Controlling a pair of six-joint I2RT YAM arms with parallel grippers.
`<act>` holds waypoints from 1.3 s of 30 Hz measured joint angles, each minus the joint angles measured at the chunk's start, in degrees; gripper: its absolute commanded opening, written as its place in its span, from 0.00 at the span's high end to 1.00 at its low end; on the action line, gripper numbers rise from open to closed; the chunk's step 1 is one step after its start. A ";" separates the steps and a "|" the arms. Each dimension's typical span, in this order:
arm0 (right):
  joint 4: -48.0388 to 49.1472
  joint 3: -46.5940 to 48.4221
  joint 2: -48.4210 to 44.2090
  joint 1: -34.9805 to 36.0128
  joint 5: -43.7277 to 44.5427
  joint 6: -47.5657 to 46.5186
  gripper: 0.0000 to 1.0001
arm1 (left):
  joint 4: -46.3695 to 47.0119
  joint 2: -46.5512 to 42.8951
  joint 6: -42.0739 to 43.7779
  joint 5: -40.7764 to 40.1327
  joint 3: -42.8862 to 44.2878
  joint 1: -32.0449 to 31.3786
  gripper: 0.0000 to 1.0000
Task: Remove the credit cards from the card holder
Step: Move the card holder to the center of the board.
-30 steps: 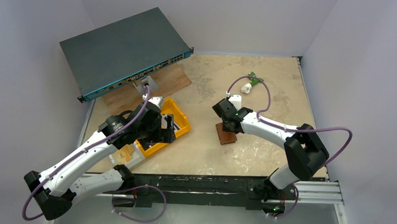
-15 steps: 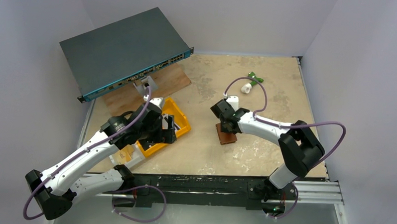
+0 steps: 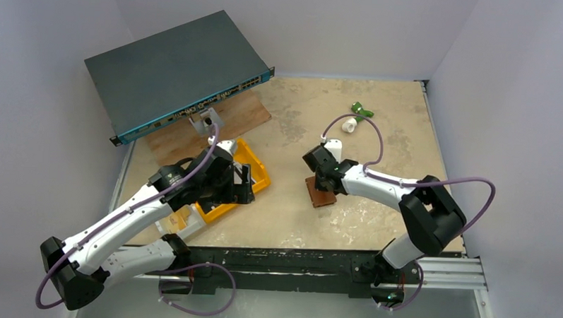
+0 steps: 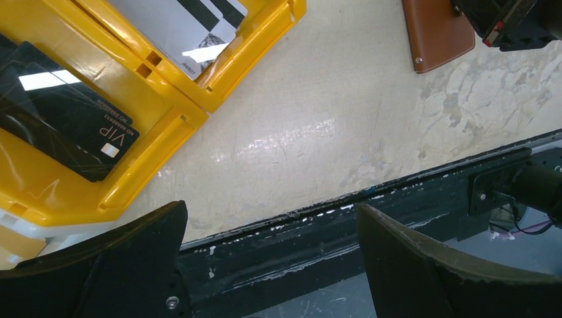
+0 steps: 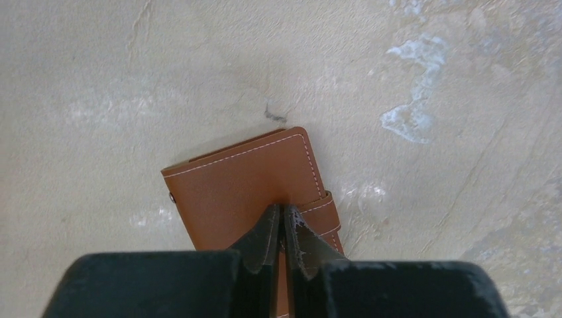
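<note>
The card holder (image 3: 322, 192) is a brown leather wallet lying closed and flat on the table; it also shows in the right wrist view (image 5: 232, 185) and the left wrist view (image 4: 434, 33). My right gripper (image 5: 281, 211) is shut, with its tips down on the card holder beside the snap tab (image 5: 321, 209). Whether the tab is pinched I cannot tell. My left gripper (image 4: 270, 209) hangs wide open and holds nothing, over the right edge of the yellow bin (image 4: 166, 126). A pale grey credit card (image 4: 185, 26) with black stripes lies in that bin.
A black card marked VIP (image 4: 66, 112) lies in another compartment of the bin. A dark network switch (image 3: 176, 70) rests on a wooden board (image 3: 238, 115) at the back left. A white cylinder (image 3: 349, 124) and a green piece (image 3: 362, 109) lie at the back right.
The right gripper's jaws have closed from part open to shut over the card holder. The left arm has shifted slightly to the right, still open.
</note>
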 measured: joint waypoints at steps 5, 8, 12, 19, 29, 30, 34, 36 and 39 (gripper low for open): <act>2.62 -4.22 -5.09 0.11 -9.01 -0.04 1.00 | 4.31 1.18 -0.72 3.19 -2.82 0.00 0.00; 4.22 -6.08 -7.34 0.74 -16.02 0.35 1.00 | 7.72 2.29 -2.25 6.05 -5.66 0.00 0.00; 5.88 -6.54 -8.22 2.27 -22.38 3.15 1.00 | 11.63 5.25 -4.15 8.72 -8.15 -0.63 0.03; 9.22 -8.63 -9.18 8.76 -25.83 12.79 1.00 | 18.38 10.99 -7.58 10.62 -8.55 -5.64 0.12; 14.53 -12.90 -9.31 13.22 -25.70 24.85 1.00 | 30.32 17.57 -13.57 13.99 -12.09 -7.72 0.62; 14.80 -13.09 -9.38 13.27 -25.62 25.51 1.00 | 31.47 17.97 -14.08 14.23 -12.85 -7.78 0.65; 15.41 -13.73 -9.92 13.62 -25.20 27.32 1.00 | 36.17 19.69 -16.28 15.37 -16.20 -8.02 0.78; 15.61 -13.75 -9.92 14.03 -25.00 28.02 1.00 | 39.04 21.33 -17.46 16.13 -17.81 -8.02 0.83; 15.96 -13.75 -9.92 14.97 -24.65 28.87 1.00 | 43.23 24.57 -18.91 17.07 -19.10 -8.02 0.90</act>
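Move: The right fingers are already shut on the strap side of the brown card holder, its middle about 2 cm back and 1 cm left of them, just below. The bare spot it goes to is some 13 cm back and 12 cm left of that hand. From the open left hand the holder lies roughly 27 cm right, 8 cm ahead and 13 cm down; the yellow bins sit about 10 cm ahead, 5 cm left and 11 cm below. Back and left in equal parts, about 12 cm each, the right hand takes the holder low along the board, keeping its fingers shut and rolling nearly 40 degrees so the fingertips swing left. The left hand comes down and right to meet it, some 12 cm each way, tipping steeper, and from halfway its wide-open fingers close most of the way over the holder; whether they touch it can't be made out. ##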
